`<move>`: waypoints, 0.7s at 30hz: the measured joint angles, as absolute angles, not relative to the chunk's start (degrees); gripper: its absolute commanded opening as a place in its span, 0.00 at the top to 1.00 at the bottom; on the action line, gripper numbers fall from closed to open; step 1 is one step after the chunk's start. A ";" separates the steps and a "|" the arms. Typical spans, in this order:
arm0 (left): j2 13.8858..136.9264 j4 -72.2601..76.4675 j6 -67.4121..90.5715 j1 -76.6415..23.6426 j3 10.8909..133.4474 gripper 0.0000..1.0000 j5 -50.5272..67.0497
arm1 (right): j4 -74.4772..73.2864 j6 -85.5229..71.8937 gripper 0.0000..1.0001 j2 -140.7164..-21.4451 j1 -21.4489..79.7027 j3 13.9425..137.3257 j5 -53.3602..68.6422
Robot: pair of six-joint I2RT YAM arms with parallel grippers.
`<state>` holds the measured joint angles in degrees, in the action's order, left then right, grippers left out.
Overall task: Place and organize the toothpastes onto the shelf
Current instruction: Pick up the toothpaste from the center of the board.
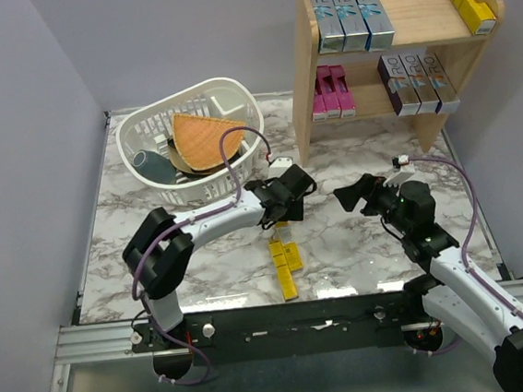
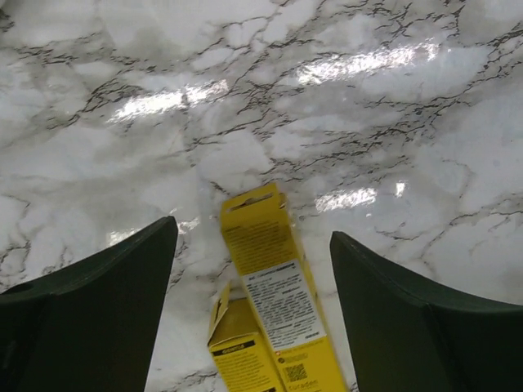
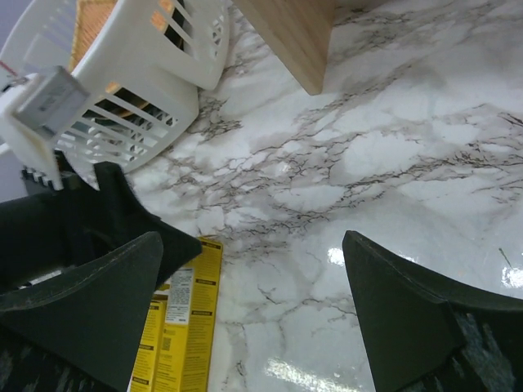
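Observation:
Two yellow toothpastes [image 1: 286, 266] lie side by side on the marble table. My left gripper [image 1: 284, 214] hovers over their far ends. In the left wrist view its jaws stand open on either side of the longer yellow carton [image 2: 274, 278], touching neither it nor the shorter one [image 2: 241, 351]. My right gripper [image 1: 353, 198] hangs open over bare marble to the right, with the yellow cartons [image 3: 184, 327] well off to its left. The wooden shelf [image 1: 304, 62] holds blue-silver cartons [image 1: 353, 16] and a yellow one [image 1: 470, 4] on top, pink [image 1: 332, 92] and purple-silver ones [image 1: 417, 81] below.
A white slotted basket [image 1: 144, 133] with an orange wedge [image 1: 202, 139] and grey items stands at the back left, close behind my left arm. The shelf's side panel [image 3: 294, 33] rises just beyond my right gripper. Grey walls close in both table sides.

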<state>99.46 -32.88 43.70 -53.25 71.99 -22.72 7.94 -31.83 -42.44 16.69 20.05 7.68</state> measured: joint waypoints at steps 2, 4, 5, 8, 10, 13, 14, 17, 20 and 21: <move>103.66 -33.69 43.99 -54.15 75.44 0.20 -22.92 | 8.47 -31.97 0.00 -42.39 17.91 20.03 6.79; 106.74 -34.74 44.16 -54.52 78.11 0.23 -22.96 | 8.93 -31.94 0.00 -42.26 18.70 20.03 6.13; 107.83 -35.29 44.25 -54.59 79.02 0.24 -22.94 | 9.04 -31.94 0.00 -42.19 18.92 20.03 5.78; 109.56 -36.75 44.47 -54.78 79.77 0.26 -22.94 | 9.17 -31.92 0.00 -42.02 19.51 20.03 4.58; 110.37 -38.15 44.82 -54.78 79.83 0.28 -22.90 | 9.17 -31.90 0.00 -42.02 19.79 20.03 3.86; 111.39 -39.46 45.39 -54.72 79.83 0.34 -22.90 | 9.17 -31.90 0.00 -42.06 20.27 20.05 2.85; 111.68 -39.62 45.47 -54.74 79.83 0.37 -22.87 | 9.17 -31.90 0.00 -42.09 20.49 20.05 2.70; 112.86 -39.99 45.89 -54.76 79.88 0.45 -22.06 | 9.26 -31.88 0.00 -42.28 21.15 20.05 2.35; 113.60 -39.75 46.17 -54.76 80.29 0.51 -21.06 | 9.28 -31.88 0.00 -42.44 21.50 20.05 1.93; 113.60 -39.53 46.28 -54.76 80.31 0.53 -20.71 | 9.28 -31.88 0.00 -42.44 21.65 20.05 1.63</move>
<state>113.60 -39.53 46.28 -54.76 80.31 -20.71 9.28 -31.88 -42.44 21.65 20.05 1.63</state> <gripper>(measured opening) 0.541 0.998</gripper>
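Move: The toothpaste I want lies on the marble below my left hand: its middle is about 5 cm back, 1 cm to the right and 7 cm down, its far end almost under my fingers. The other yellow toothpaste lies beside it, roughly 11 cm back and 1 cm left of that hand, while the shelf's near left foot stands some 13 cm ahead and 7 cm right. From my right hand the wanted toothpaste is about 5 cm back, 13 cm left and 14 cm down. I lower my left hand about 6 cm onto the far end of the right-hand yellow toothpaste, swinging a couple of centimetres right at first, then easing slightly back. As I sink I tip the fingers some 10 degrees steeper and close them from nearly wide to about half, bringing one fingertip to each long side so they pinch the box near its far end. ##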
